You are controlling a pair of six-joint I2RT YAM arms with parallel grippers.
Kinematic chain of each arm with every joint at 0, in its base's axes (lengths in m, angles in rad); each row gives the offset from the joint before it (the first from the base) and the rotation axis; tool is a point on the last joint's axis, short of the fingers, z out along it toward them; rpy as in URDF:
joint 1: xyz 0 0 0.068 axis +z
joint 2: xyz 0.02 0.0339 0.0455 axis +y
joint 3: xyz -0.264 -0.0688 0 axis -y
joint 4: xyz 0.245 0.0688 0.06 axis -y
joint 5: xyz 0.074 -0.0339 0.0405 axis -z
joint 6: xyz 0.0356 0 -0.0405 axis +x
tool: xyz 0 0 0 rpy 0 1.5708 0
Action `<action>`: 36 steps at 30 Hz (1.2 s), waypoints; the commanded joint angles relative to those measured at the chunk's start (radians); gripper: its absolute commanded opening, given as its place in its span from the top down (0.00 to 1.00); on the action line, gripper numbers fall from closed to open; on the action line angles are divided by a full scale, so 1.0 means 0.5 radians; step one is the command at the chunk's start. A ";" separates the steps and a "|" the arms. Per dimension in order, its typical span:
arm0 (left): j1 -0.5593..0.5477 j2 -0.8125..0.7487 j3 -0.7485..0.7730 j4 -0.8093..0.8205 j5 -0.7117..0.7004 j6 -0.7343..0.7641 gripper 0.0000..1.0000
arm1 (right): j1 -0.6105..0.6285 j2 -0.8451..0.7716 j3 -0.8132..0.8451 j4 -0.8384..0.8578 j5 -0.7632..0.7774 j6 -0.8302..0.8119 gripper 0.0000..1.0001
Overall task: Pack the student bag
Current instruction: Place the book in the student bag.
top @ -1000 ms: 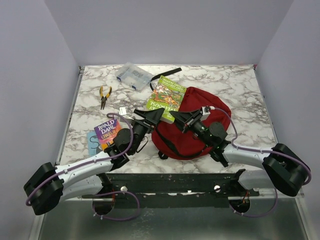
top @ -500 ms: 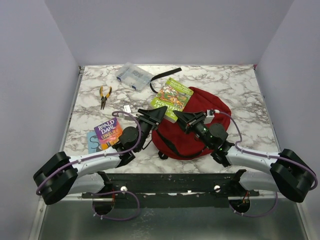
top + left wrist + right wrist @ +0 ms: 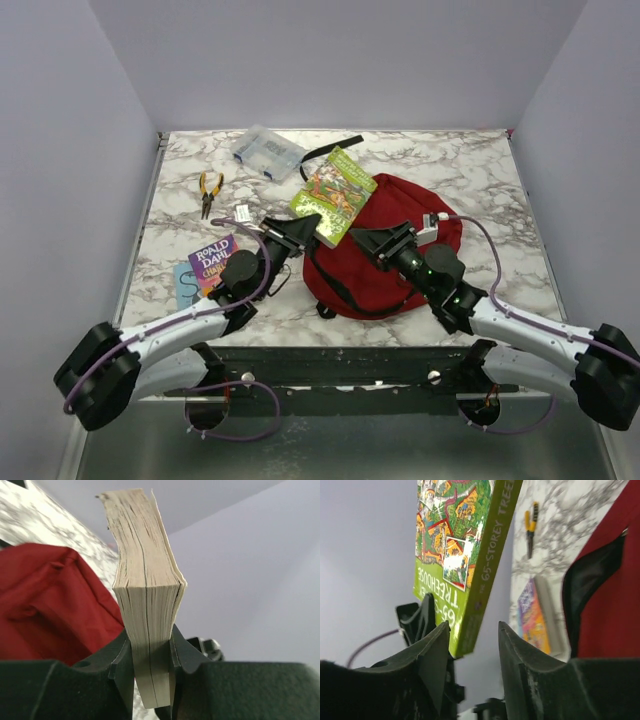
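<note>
The student bag (image 3: 395, 262), dark red with black straps, lies on the marble table between my two arms. A green paperback (image 3: 335, 195) is held up over the bag's left edge. My left gripper (image 3: 303, 228) is shut on the book's lower edge; in the left wrist view both jaws press the page block (image 3: 147, 605), with the left gripper (image 3: 151, 655) beside the red bag (image 3: 45, 605). My right gripper (image 3: 374, 240) is open just right of the book. In the right wrist view the green cover (image 3: 462, 545) stands by one jaw of the right gripper (image 3: 472, 630), with a gap to the other.
A Roald Dahl book (image 3: 212, 260) lies left of the bag, also in the right wrist view (image 3: 537, 615). Yellow-handled pliers (image 3: 209, 190) lie at the left. A clear plastic box (image 3: 267, 152) and a black strap (image 3: 330, 150) sit at the back.
My left gripper has closed on the green book's lower edge. My right gripper has let go of it, opened and drawn back to the right. The book has tilted slightly.
</note>
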 commanded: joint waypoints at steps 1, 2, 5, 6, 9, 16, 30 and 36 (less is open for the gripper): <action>0.309 -0.337 0.012 -0.430 0.358 0.149 1.00 | 0.000 -0.158 0.084 -0.525 0.058 -0.719 0.47; 0.404 -0.392 0.071 -0.655 0.511 0.183 1.00 | 0.000 -0.176 0.111 -0.647 0.055 -0.839 0.43; 0.709 -0.516 0.227 -1.264 0.838 0.261 1.00 | 0.000 -0.231 0.247 -1.008 0.074 -1.211 0.35; 0.798 -0.559 0.260 -1.385 0.941 0.291 1.00 | 0.000 -0.234 0.278 -1.095 0.068 -1.327 0.30; 0.977 -0.675 0.336 -1.671 1.156 0.434 1.00 | 0.000 -0.187 0.443 -1.454 0.101 -1.625 0.26; 1.134 -0.797 0.568 -2.383 1.077 0.759 1.00 | 0.000 0.057 0.646 -1.781 0.061 -2.066 0.21; 1.181 -0.925 0.558 -2.639 1.088 0.842 1.00 | 0.325 0.374 0.882 -1.786 -0.151 -2.243 0.21; 1.189 -0.883 0.556 -2.638 1.183 0.804 1.00 | 0.607 0.660 1.029 -1.971 0.488 -2.245 0.23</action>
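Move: The green treehouse book, still gripped by its near edge in the left hand, has its middle about 8 cm ahead of that hand, 4 to its right and 2 above. The zipped mouth edge of the student bag lies some 6 cm left of the right hand and 18 below, about level fore-and-aft; from the left hand it is 4 cm right, 1 back and 20 below. The Dahl book lies 23 cm left of the left hand, 5 ahead, 23 below. The green book swings off to the left in the left hand's kept grip, about 14 cm towards the Dahl book, first slightly forward, then back and sinking, its left side rolling up and its far end tipping down. Already free of the book, the right hand spreads its fingers wider and drops about 10 cm towards the bag's zipped mouth, drawing back some 5 cm and turning left side down until the fingers slant down at it. ##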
